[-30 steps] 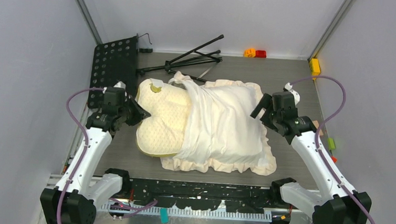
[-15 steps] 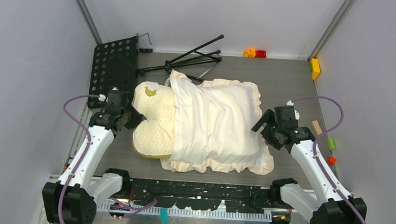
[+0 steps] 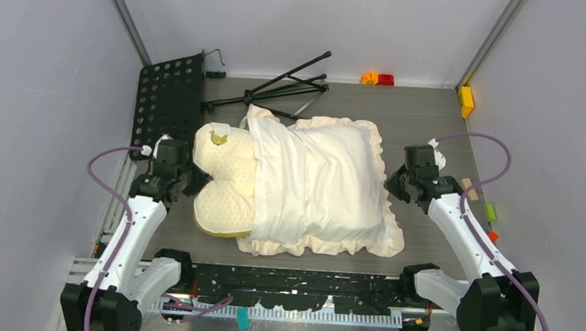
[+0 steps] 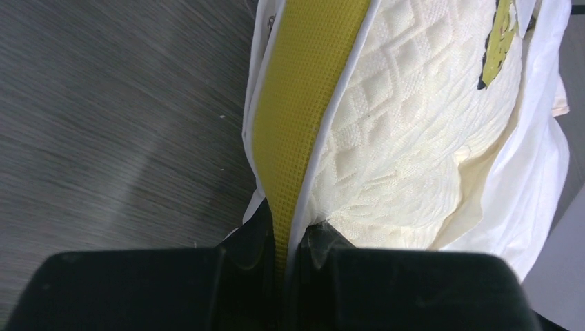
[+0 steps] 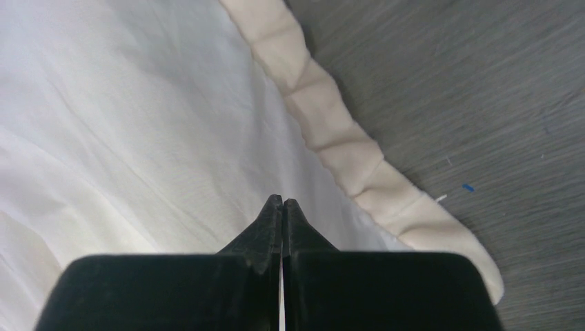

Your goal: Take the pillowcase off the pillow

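Observation:
The pale yellow quilted pillow (image 3: 225, 178) lies at table centre, its left third bare and the rest inside the off-white pillowcase (image 3: 320, 175). My left gripper (image 3: 195, 179) is shut on the pillow's yellow edge seam (image 4: 303, 83), which runs between the jaws of this gripper (image 4: 286, 231). An olive tag (image 4: 500, 41) shows on the quilted pillow face (image 4: 400, 138). My right gripper (image 3: 393, 186) is at the case's right side. In the right wrist view this gripper (image 5: 283, 201) is shut, tips together over the smooth pillowcase (image 5: 138, 124) just inside the ruffled border (image 5: 345, 138). No fold of cloth shows between the tips.
A black perforated plate (image 3: 168, 102) and a folded black stand (image 3: 280, 87) lie at the back left. Small orange and red blocks (image 3: 378, 79) and a yellow block (image 3: 466, 100) sit along the back edge. More small blocks (image 3: 489, 212) lie at the right edge of the grey table (image 3: 433, 121).
The right gripper has gone from open to shut and moved nearer and slightly right along the case's edge. The pillowcase has settled further left over the pillow. The left gripper keeps its hold.

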You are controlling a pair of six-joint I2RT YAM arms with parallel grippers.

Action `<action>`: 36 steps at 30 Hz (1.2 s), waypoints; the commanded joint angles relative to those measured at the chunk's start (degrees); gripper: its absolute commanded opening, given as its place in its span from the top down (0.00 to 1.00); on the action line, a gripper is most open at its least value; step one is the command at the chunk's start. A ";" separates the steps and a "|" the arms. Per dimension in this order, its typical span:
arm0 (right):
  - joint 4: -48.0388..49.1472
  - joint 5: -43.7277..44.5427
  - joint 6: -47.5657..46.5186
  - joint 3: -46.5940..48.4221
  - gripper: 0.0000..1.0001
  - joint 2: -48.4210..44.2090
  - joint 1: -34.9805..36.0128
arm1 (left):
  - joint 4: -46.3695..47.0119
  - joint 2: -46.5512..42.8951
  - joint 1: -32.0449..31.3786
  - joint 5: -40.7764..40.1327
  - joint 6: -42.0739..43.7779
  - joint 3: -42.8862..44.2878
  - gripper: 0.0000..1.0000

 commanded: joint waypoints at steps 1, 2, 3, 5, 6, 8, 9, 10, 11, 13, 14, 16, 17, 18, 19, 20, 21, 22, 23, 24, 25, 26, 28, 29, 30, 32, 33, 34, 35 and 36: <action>1.27 9.22 -0.65 8.89 1.00 1.13 -1.68 | -2.26 -1.39 0.74 -14.55 6.03 6.73 1.00; 1.23 10.40 -0.73 10.08 1.00 1.16 -2.28 | -2.81 -1.65 0.76 -17.25 8.48 8.45 1.00; 1.21 11.41 -0.79 11.20 1.00 1.19 -2.84 | -2.92 -2.01 0.86 -19.97 10.48 9.77 1.00; 1.21 13.84 -0.87 13.37 1.00 1.04 -3.63 | -2.44 -2.73 0.80 -24.03 13.14 11.52 1.00; 1.21 15.00 -0.92 14.64 1.00 0.90 -3.84 | -2.46 -2.86 0.82 -25.14 13.63 12.11 1.00; 1.21 16.80 -1.18 16.20 1.00 0.54 -3.99 | -2.72 -2.88 0.81 -25.68 13.75 12.73 1.00; 1.05 17.02 -1.19 16.73 1.00 0.27 -4.02 | -2.72 -2.81 0.82 -25.52 13.43 12.68 1.00; 1.04 15.63 -1.23 16.95 1.00 0.08 -3.98 | -2.49 -2.79 0.77 -24.87 13.08 12.20 1.00; 1.31 13.09 -1.69 16.66 1.00 -0.02 -3.98 | -2.05 -2.79 0.79 -24.05 12.97 11.59 1.00; 3.10 3.92 -3.59 15.42 0.78 0.44 -3.99 | -0.90 -2.66 0.75 -22.12 12.66 9.91 1.00; 3.55 -1.24 -4.64 14.62 0.54 0.86 -3.98 | -0.55 -2.49 0.80 -21.34 12.54 9.21 1.00; 3.87 -11.48 -6.17 12.59 0.18 1.81 -4.00 | -0.29 -2.05 0.77 -19.86 12.27 8.12 1.00; 3.93 -15.23 -6.46 11.25 0.14 2.00 -4.02 | -0.28 -1.89 0.80 -19.62 12.18 7.87 1.00; 3.98 -18.10 -6.67 9.65 0.13 1.91 -3.96 | -0.22 -1.76 0.81 -19.40 12.17 7.58 1.00; 4.14 -20.77 -6.87 7.90 0.12 1.56 -3.98 | -0.17 -1.66 0.82 -19.25 12.16 7.37 1.00; 4.38 -22.54 -6.95 6.06 0.12 0.89 -4.00 | -0.01 -1.88 0.81 -19.22 12.16 6.99 1.00; 4.45 -24.08 -6.96 4.17 0.11 0.16 -3.96 | 0.30 -2.14 0.77 -19.04 12.02 6.57 1.00; 4.46 -25.53 -6.69 2.41 0.11 -0.65 -3.98 | 0.74 -2.51 0.76 -18.75 11.99 6.09 1.00; 4.48 -26.65 -6.34 0.48 0.11 -1.38 -3.97 | 1.44 -3.01 0.81 -18.31 11.97 5.41 1.00; 4.70 -27.72 -5.86 -1.34 0.10 -2.36 -3.91 | 2.52 -3.62 0.82 -17.69 12.06 4.56 1.00; 5.13 -28.58 -5.25 -3.06 0.10 -3.29 -3.93 | 3.67 -4.20 0.82 -17.00 12.15 3.74 1.00; 5.40 -29.07 -4.66 -4.67 0.10 -4.16 -3.92 | 4.94 -4.79 0.77 -16.13 12.16 2.81 1.00; 6.32 -29.88 -3.48 -7.68 0.10 -6.02 -3.73 | 7.18 -5.68 0.74 -15.05 11.98 0.90 1.00; 6.90 -30.19 -2.94 -8.77 0.10 -6.65 -3.65 | 7.65 -5.80 0.77 -14.58 11.84 0.46 1.00; 7.23 -30.50 -2.48 -9.46 0.10 -7.08 -3.55 | 7.96 -5.65 0.81 -13.96 12.11 0.28 1.00; 7.48 -31.10 -1.98 -10.60 0.10 -7.20 -3.34 | 7.68 -4.92 0.80 -13.55 12.55 0.30 1.00; 7.77 -31.39 -1.77 -11.09 0.10 -7.17 -3.10 | 7.54 -4.76 0.82 -13.56 12.48 0.34 1.00; 8.13 -31.77 -1.74 -11.53 0.10 -6.98 -2.71 | 7.51 -4.61 0.83 -13.56 12.51 0.28 1.00; 8.41 -32.31 -2.06 -11.81 0.10 -6.74 -2.16 | 7.51 -4.63 0.79 -13.62 12.47 0.26 1.00; 8.21 -32.16 -2.47 -11.91 0.10 -6.38 -1.09 | 7.45 -4.57 0.75 -13.83 12.41 0.38 1.00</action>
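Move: The left hand holds the pillow's outer edge, with the bare pillow end's middle some 4 cm to its right and 7 cm below. The pillowcase's middle lies about 28 cm right of this hand and 8 cm below; the perforated panel stands roughly 17 cm ahead and 12 cm left. From the right hand, shut at the case's right side, the pillowcase's middle is some 16 cm left and 5 cm below, its near ruffled corner 14 cm back and 3 cm right. Still pinching the pillow's yellow-banded edge, the left hand pulls it up and left about 6 cm, rolling its left side up some 20 degrees, then sinks roughly 4 cm. The shut right hand, seemingly with cloth in it, rises about 10 cm while going forward and right, opens wide, then sweeps back, left and down to the case's ruffled edge, left side rolling up; contact there can't be seen. ##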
